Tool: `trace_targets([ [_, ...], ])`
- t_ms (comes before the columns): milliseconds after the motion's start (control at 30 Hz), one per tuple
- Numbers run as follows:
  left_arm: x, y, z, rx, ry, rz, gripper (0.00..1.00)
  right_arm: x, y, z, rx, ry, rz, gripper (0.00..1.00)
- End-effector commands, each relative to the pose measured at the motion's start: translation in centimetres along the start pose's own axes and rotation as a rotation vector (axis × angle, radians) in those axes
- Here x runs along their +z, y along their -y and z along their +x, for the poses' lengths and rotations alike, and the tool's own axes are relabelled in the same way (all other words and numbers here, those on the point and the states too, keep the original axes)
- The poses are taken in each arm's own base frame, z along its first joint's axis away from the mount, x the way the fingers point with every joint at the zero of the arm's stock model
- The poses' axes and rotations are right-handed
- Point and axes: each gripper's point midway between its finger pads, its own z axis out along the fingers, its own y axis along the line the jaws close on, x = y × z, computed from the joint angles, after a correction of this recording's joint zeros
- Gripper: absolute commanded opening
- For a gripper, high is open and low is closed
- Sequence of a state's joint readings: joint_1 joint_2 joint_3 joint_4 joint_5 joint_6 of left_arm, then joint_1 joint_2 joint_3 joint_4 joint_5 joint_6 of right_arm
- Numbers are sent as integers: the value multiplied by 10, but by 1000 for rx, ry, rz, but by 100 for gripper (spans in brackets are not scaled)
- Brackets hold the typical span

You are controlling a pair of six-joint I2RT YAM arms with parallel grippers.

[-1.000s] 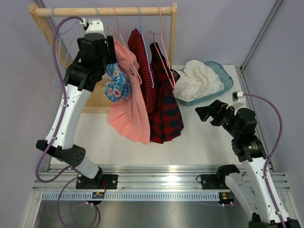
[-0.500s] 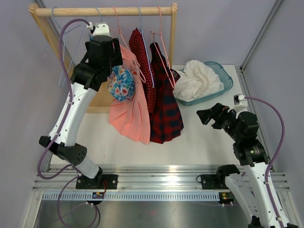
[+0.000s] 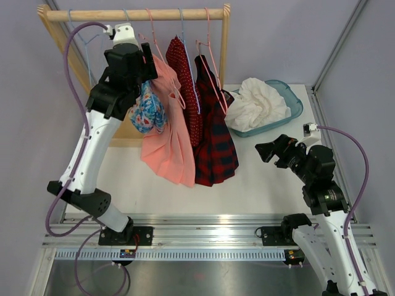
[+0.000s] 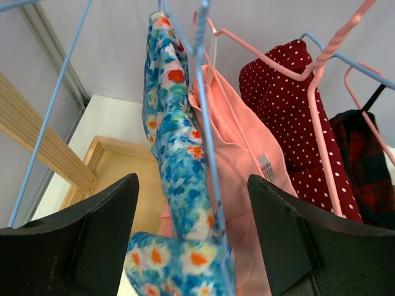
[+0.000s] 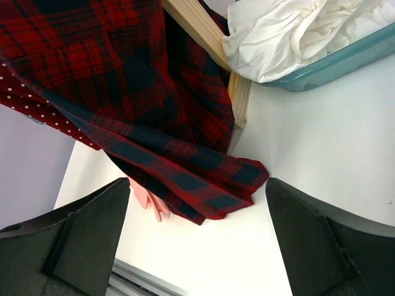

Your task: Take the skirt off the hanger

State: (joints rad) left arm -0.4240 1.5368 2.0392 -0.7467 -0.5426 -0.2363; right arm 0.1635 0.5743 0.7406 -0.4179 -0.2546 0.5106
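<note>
The skirt (image 3: 148,111), blue with orange and white flowers, hangs bunched on a thin blue hanger (image 4: 207,142) at the left end of the rack. My left gripper (image 3: 139,84) is raised to it. In the left wrist view the skirt (image 4: 179,142) and the hanger wire run between the wide-apart fingers of the left gripper (image 4: 191,185), which is open, with gaps on both sides. My right gripper (image 3: 266,150) hovers low over the table, open, facing the hem of a plaid garment (image 5: 123,68). Nothing lies between the fingers of the right gripper (image 5: 197,185).
A salmon garment (image 3: 170,145), a red polka-dot one (image 3: 185,92) and the plaid one (image 3: 216,142) hang on pink and blue hangers from the wooden rail (image 3: 136,15). A teal basin (image 3: 295,111) holding white cloth stands at the back right. The rack's wooden base (image 3: 126,132) lies under the clothes.
My left wrist swung right and then back left, and the floral skirt swayed with it. The right arm shifted slightly and stays open.
</note>
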Motion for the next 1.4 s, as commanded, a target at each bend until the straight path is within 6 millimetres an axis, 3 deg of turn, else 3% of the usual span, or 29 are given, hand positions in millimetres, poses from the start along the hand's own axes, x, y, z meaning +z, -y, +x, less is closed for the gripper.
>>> trace_targets([
  [0, 26, 15, -1, 5, 17, -7, 75, -3, -3, -2, -24, 13, -12, 99],
  [67, 32, 15, -7, 9, 29, -32, 72, -3, -2, -2, -27, 15, -10, 99],
  [100, 43, 17, 2, 28, 4, -47, 67, -3, -2, -2, -26, 13, -7, 99],
  [133, 46, 17, 2, 28, 2, -54, 50, -3, -2, -1, -25, 12, -8, 100],
  [200, 50, 18, 0, 24, 8, -70, 32, -4, -2, -1, -26, 12, -8, 99],
  [233, 51, 18, 0, 24, 8, -73, 16, -4, -2, -2, -24, 12, -6, 99],
  [300, 49, 14, -3, 19, 20, -94, 0, -4, -2, -2, -26, 12, -8, 99],
  [500, 29, 0, -24, 26, 63, -115, 0, -3, -3, -2, -26, 11, -15, 99],
  [667, -18, -19, -64, -3, 140, -101, 0, -7, -25, -25, -52, 55, -78, 99],
  [800, -54, -30, -85, -23, 182, -79, 0, -23, -72, -65, -87, 148, -232, 99],
  [867, -71, -38, -89, -33, 191, -77, 0, -33, -105, -82, -114, 163, -361, 99],
  [1000, -87, -45, -80, -48, 175, -60, 0, -44, -155, -110, -143, 132, -520, 99],
  [1100, -91, -44, -68, -59, 148, -32, 0, -31, -179, -103, -217, 70, -554, 99],
  [1133, -90, -43, -64, -59, 138, -31, 0, -41, -199, -116, -261, 100, -579, 99],
  [1167, -90, -42, -61, -61, 132, -21, 0, -11, -190, -105, -314, 45, -473, 99],
  [1200, -88, -39, -54, -56, 115, -17, 0, -17, -226, -77, -372, -30, -557, 99],
  [1233, -89, -39, -54, -69, 114, -12, 0, -9, -248, -76, -416, -38, -556, 99],
  [1267, -90, -38, -51, -69, 107, -9, 0, -2, -254, -69, -488, -22, -497, 99],
  [1300, -90, -36, -49, -74, 102, -5, 0, -13, -281, -49, -520, -37, -558, 100],
  [1367, -91, -35, -45, -76, 91, 2, 0, -6, -307, -33, -538, -43, -604, 99],
])
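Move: The neck of the blue hanger carrying the floral skirt is about 6 cm ahead of the left hand, 1 cm right and 5 cm below, with the skirt hanging some 17 cm below the hand and 3 cm ahead. The coral skirt's hanger is about 5 cm ahead and 8 cm right; the empty blue hanger about 6 cm ahead and 11 cm left. From the right hand, the floral skirt lies about 20 cm ahead, 39 cm left, nearly level; the plaid skirt about 18 cm ahead, 16 cm left. The left hand dips about 6 cm forward and 5 cm down, shuts its open fingers on the neck of the floral skirt's blue hanger, pauses briefly, then hoists it up and pulls it back some 15 cm and slightly left, away from the rail, sinking a little at the end. The open right hand waits, then sweeps up and left over 20 cm each, finally drawing back and turning about 40 degrees counter-clockwise towards the floral skirt. ##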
